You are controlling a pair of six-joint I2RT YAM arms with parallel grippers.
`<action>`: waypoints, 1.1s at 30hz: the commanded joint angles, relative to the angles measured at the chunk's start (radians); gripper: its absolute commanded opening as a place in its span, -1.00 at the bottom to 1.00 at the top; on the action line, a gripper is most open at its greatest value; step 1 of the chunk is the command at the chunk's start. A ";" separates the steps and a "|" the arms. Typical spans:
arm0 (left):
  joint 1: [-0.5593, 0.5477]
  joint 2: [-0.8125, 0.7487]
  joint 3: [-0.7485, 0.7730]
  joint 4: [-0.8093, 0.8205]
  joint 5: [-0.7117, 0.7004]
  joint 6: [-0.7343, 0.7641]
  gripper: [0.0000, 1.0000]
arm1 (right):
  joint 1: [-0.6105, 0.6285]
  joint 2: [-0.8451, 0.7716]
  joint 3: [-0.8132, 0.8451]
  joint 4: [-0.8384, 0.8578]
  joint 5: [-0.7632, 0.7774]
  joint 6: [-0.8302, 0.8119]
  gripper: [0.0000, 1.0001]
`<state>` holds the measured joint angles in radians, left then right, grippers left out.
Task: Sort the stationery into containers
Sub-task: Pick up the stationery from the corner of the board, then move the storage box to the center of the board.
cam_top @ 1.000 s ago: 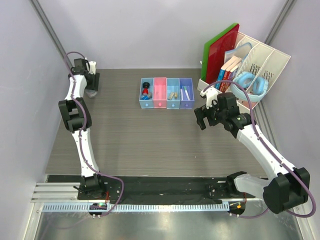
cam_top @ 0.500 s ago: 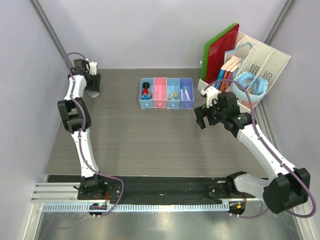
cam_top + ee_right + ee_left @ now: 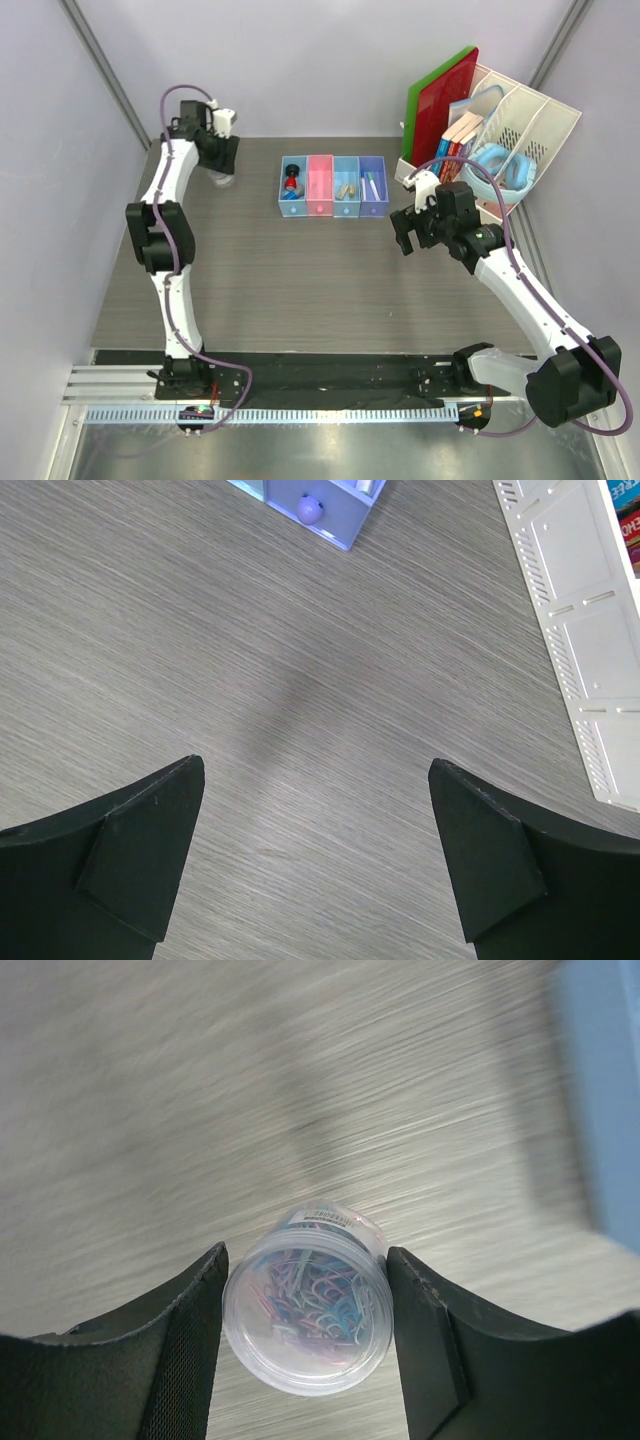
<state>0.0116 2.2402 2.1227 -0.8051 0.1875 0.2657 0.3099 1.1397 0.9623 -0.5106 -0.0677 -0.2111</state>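
A clear round tub of coloured paper clips [image 3: 307,1310] sits between the black fingers of my left gripper [image 3: 307,1255], which is shut on it. From above, the left gripper [image 3: 222,162] hangs at the far left of the table with the tub [image 3: 224,180] under it, left of the row of containers. These are a blue tray [image 3: 293,190] with small cylinders, a pink tray [image 3: 320,186], a light blue tray [image 3: 346,188] and a lavender tray [image 3: 372,186] with pens. My right gripper [image 3: 404,236] is open over bare table [image 3: 315,765], nothing between its fingers.
A white slotted file rack [image 3: 525,120] with books, light-blue headphones [image 3: 500,165] and red and green boards stands at the back right; its side shows in the right wrist view [image 3: 575,630]. The lavender tray's corner [image 3: 340,525] lies ahead of the right gripper.
My left arm has swung right from the far-left corner toward the trays, carrying the paper-clip tub. The right arm has hardly moved.
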 commanded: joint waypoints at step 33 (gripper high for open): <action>-0.492 0.197 0.232 0.268 -0.037 0.015 -1.00 | -0.003 -0.040 0.000 0.003 0.082 -0.016 0.99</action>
<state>-0.4545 2.4199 2.3489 -0.6266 0.1486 0.2691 0.3099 1.1355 0.9623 -0.5167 0.0093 -0.2268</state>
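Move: The left gripper already holds the clear paper-clip jar off the table. The pink compartment of the drawer unit lies about 26 cm to its right, 3 cm farther out and some 9 cm lower. The left blue compartment, with the red and black items, is about 7 cm left of the pink one, level with it; the right blue one, with the erasers, is 8 cm to the pink one's right, also level. From the right gripper, the pink compartment is some 25 cm ahead, 26 cm left and 13 cm below. Keep the paper-clip jar pinched and sweep the left gripper some 27 cm to the right, arching up about 9 cm over the left blue compartment, then sinking nearly to starting height above the pink one. Turn the wrist about 25 degrees clockwise and tip the fingers slightly upward on the way; slow down over the pink compartment without opening. ##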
